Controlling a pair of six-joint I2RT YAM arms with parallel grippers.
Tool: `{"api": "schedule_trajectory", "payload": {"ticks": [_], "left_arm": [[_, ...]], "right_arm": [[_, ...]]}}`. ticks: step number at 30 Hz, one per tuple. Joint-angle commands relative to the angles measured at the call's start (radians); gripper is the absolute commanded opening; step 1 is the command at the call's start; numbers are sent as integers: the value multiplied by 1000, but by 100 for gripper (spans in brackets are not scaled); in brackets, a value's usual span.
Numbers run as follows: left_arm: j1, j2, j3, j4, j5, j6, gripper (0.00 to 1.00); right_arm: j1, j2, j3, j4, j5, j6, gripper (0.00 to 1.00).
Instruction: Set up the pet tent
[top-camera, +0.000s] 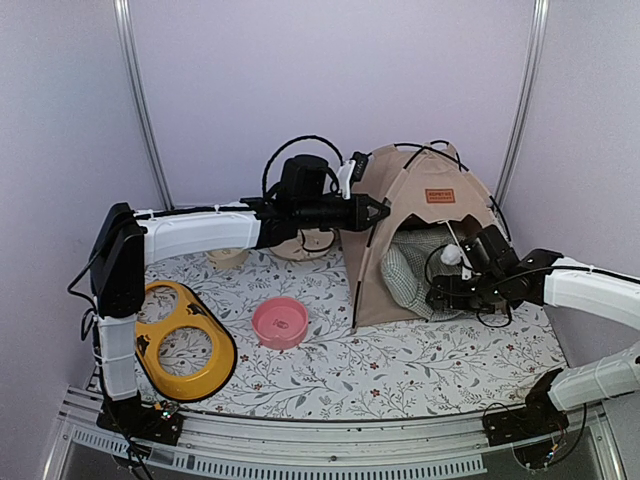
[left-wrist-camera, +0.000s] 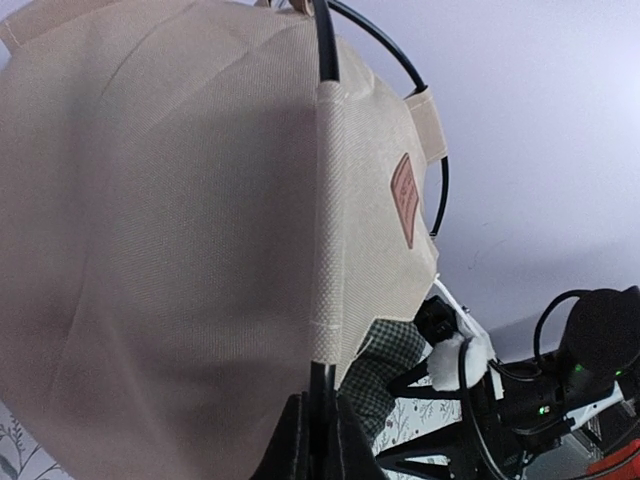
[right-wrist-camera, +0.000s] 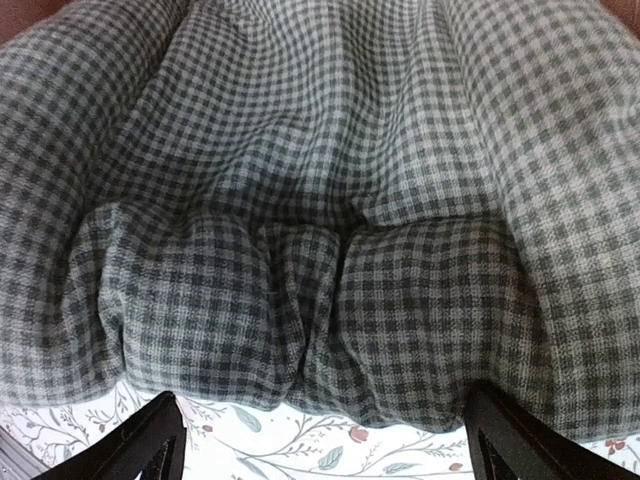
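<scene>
The beige pet tent (top-camera: 415, 215) stands at the back right of the floral mat, its orange-brown label (top-camera: 439, 196) facing the front. My left gripper (top-camera: 380, 212) reaches in from the left and is shut on a thin black pole (left-wrist-camera: 322, 385) at the tent's left corner seam. A green-checked cushion (top-camera: 408, 275) bulges out of the tent's opening. My right gripper (top-camera: 441, 293) sits low in front of the cushion (right-wrist-camera: 320, 230), open, fingertips (right-wrist-camera: 150, 440) wide apart with nothing between them. A white pompom (left-wrist-camera: 448, 362) hangs by the right arm.
A pink bowl (top-camera: 279, 322) sits mid-mat. At the front left a yellow double-ring stand (top-camera: 180, 340) leans by the left arm's base. Small beige items (top-camera: 228, 257) lie behind the left arm. Black pole loops (top-camera: 300, 145) arch above the tent near the back wall.
</scene>
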Motion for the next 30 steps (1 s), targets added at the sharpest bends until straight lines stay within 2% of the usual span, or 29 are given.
{"api": "schedule_trajectory", "payload": {"ticks": [1, 7, 8, 10, 12, 13, 15, 16, 19, 23, 28, 30], "left_arm": [[29, 3, -7, -99, -2, -9, 0], [26, 43, 49, -138, 69, 8, 0], [25, 50, 61, -149, 84, 12, 0], [25, 64, 88, -180, 115, 29, 0], [24, 73, 104, -208, 142, 44, 0], [25, 75, 108, -218, 154, 52, 0], [25, 79, 117, -236, 188, 68, 0], [25, 83, 125, -245, 207, 76, 0], [25, 86, 143, -271, 268, 100, 0], [27, 76, 162, -285, 370, 124, 0], [43, 42, 160, -290, 364, 116, 0], [57, 33, 153, -281, 345, 78, 0]], "right_arm": [[6, 93, -27, 109, -68, 71, 99], [-3, 362, 99, 226, -66, 45, 98], [-10, 398, 127, 233, -59, 38, 93], [-32, 439, 174, 237, -58, 30, 71], [-42, 433, 209, 251, -40, 26, 45], [-48, 423, 231, 257, -30, 20, 28], [-63, 407, 277, 254, -8, 9, 9], [-70, 397, 300, 250, 10, 3, 5], [-99, 363, 345, 265, 60, -21, 0], [-141, 361, 353, 345, 88, -64, 0], [-155, 426, 316, 400, 76, -118, 0], [-155, 450, 272, 422, 62, -114, 6]]}}
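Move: The right hand, open, hovers at the tent's mouth; the checked blanket's near edge lies some 4 cm ahead, 3 cm left and 6 cm below. The tent's middle is about 14 cm ahead, 1 cm left and 5 cm higher; its left front pole's foot stands roughly 16 cm left, level with the hand, 9 cm down. From the left hand on that pole, the blanket edge is about 7 cm back, 8 cm right and 21 cm below. Dipping about 6 cm while easing forward and a little left, the right hand shuts its open fingers on the blanket's near edge, then carries it forward and up through the doorway, some 15 cm in all, the fingertips tilting upward and the hand drifting back right near the end. The left hand keeps its pinch on the tent pole, easing 2 cm back and turning about 15 degrees clockwise. ##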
